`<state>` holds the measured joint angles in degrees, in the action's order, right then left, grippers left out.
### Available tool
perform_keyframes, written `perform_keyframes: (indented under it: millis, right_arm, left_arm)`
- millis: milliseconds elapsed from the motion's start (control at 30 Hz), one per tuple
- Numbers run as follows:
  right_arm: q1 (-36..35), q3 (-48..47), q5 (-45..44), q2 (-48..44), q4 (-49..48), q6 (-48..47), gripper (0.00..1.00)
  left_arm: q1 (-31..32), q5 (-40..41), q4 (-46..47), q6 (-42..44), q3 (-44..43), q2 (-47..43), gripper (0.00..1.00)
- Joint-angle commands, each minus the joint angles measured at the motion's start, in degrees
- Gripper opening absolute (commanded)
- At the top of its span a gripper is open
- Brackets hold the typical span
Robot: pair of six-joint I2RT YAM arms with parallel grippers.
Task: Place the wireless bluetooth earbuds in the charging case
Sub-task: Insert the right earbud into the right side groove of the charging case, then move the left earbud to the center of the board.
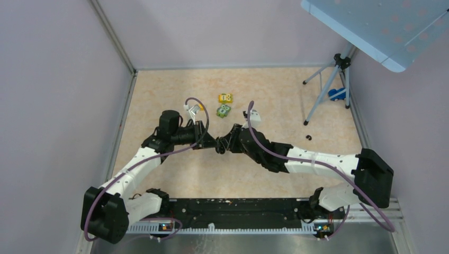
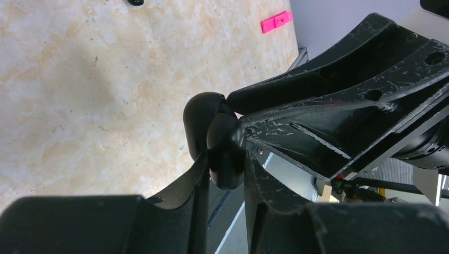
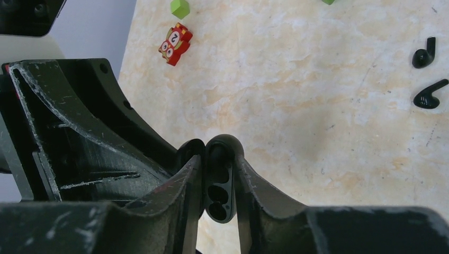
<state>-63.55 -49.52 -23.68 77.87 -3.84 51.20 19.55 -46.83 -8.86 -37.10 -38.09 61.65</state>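
Observation:
The black charging case (image 1: 219,144) hangs above the middle of the table between both grippers. In the left wrist view my left gripper (image 2: 225,161) is shut on the rounded case (image 2: 225,143). Its lid (image 2: 201,121) stands ajar. In the right wrist view my right gripper (image 3: 218,159) has its jaws pressed on the case's open half (image 3: 218,182), with empty sockets showing. One finger (image 3: 191,180) sits between that half and the lid (image 3: 189,151). Two black earbuds (image 3: 423,53) (image 3: 430,96) lie on the table, seen to the right in the right wrist view.
A yellow toy block (image 1: 225,98) and a green one (image 1: 223,110) lie just behind the grippers. A tripod (image 1: 331,84) with a blue object (image 1: 337,94) at its foot stands at the back right. A pink piece (image 2: 276,21) lies near the table edge.

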Motion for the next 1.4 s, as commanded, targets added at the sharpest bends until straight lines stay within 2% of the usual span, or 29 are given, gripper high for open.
perform_keyframes:
  millis: [0, 267, 400, 533, 667, 767, 867, 1000, 1133, 1367]
  right_arm:
    - [-0.3, 0.2, -0.3, -2.0, -1.1, -0.8, 0.30]
    - [-0.2, 0.6, -5.8, -9.9, 3.5, -1.8, 0.46]
    - [2.2, 5.4, -10.3, -17.4, 6.9, -2.4, 0.52]
    - [9.9, 9.7, -10.9, -25.5, 17.9, 0.4, 0.54]
    - [21.1, 11.3, -11.4, -32.7, 31.5, 1.4, 0.57]
    - [29.9, 12.3, -9.3, -35.3, 37.5, -0.1, 0.58]
    - [40.3, 13.7, -3.6, -34.0, 38.2, -3.1, 0.58]
    - [53.2, 13.5, 4.9, -27.0, 35.9, -9.0, 0.57]
    - [56.9, 11.6, 4.4, -19.6, 32.3, -13.4, 0.57]
    - [57.4, 13.6, 7.5, -13.2, 18.5, -20.8, 0.60]
  left_arm:
    - [0.1, -2.3, 1.4, 1.2, -0.9, -1.9, 0.00]
    - [0.0, -1.8, 0.2, 2.2, -0.8, -1.9, 0.00]
    - [0.0, -1.6, 0.0, 2.3, -0.5, -2.0, 0.00]
    - [0.0, -1.5, -0.5, 2.8, -0.3, -1.9, 0.00]
    - [0.0, -1.3, 0.1, 2.6, 0.5, -1.2, 0.00]
    - [0.0, -1.6, 1.6, 1.9, 1.0, -0.8, 0.00]
    - [0.0, -1.8, 1.8, 1.7, 0.8, -0.7, 0.00]
    - [0.0, -1.9, 1.0, 2.2, 0.4, -0.8, 0.00]
    - [0.0, -1.7, 0.5, 2.4, 0.6, -1.2, 0.00]
    - [0.0, 0.4, 0.8, 1.2, 1.1, -2.8, 0.00]
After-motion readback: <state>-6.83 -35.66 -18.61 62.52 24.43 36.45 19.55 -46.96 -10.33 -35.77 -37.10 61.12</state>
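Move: The right gripper is at the open case, whose middle is about 2 cm to its left and level with it. The far earbud, a small black hooked piece on the table, lies about 36 cm to its right, 8 cm ahead and 17 cm down. A tripod foot stands some 6 cm beyond that earbud; the pink bar lies about 11 cm right and 10 cm nearer. From the left gripper, that earbud is about 40 cm right, 8 cm ahead and 17 cm down. Spread the already parting right fingers further and lift the hand about 5 cm off the case. Swing it fast some 36 cm to the right towards the far earbud, sinking to about 10 cm below its start and easing slightly forward near the end. Turn the wrist clockwise and tip the fingers down, halting above the table; keep the case gripped in the left. ##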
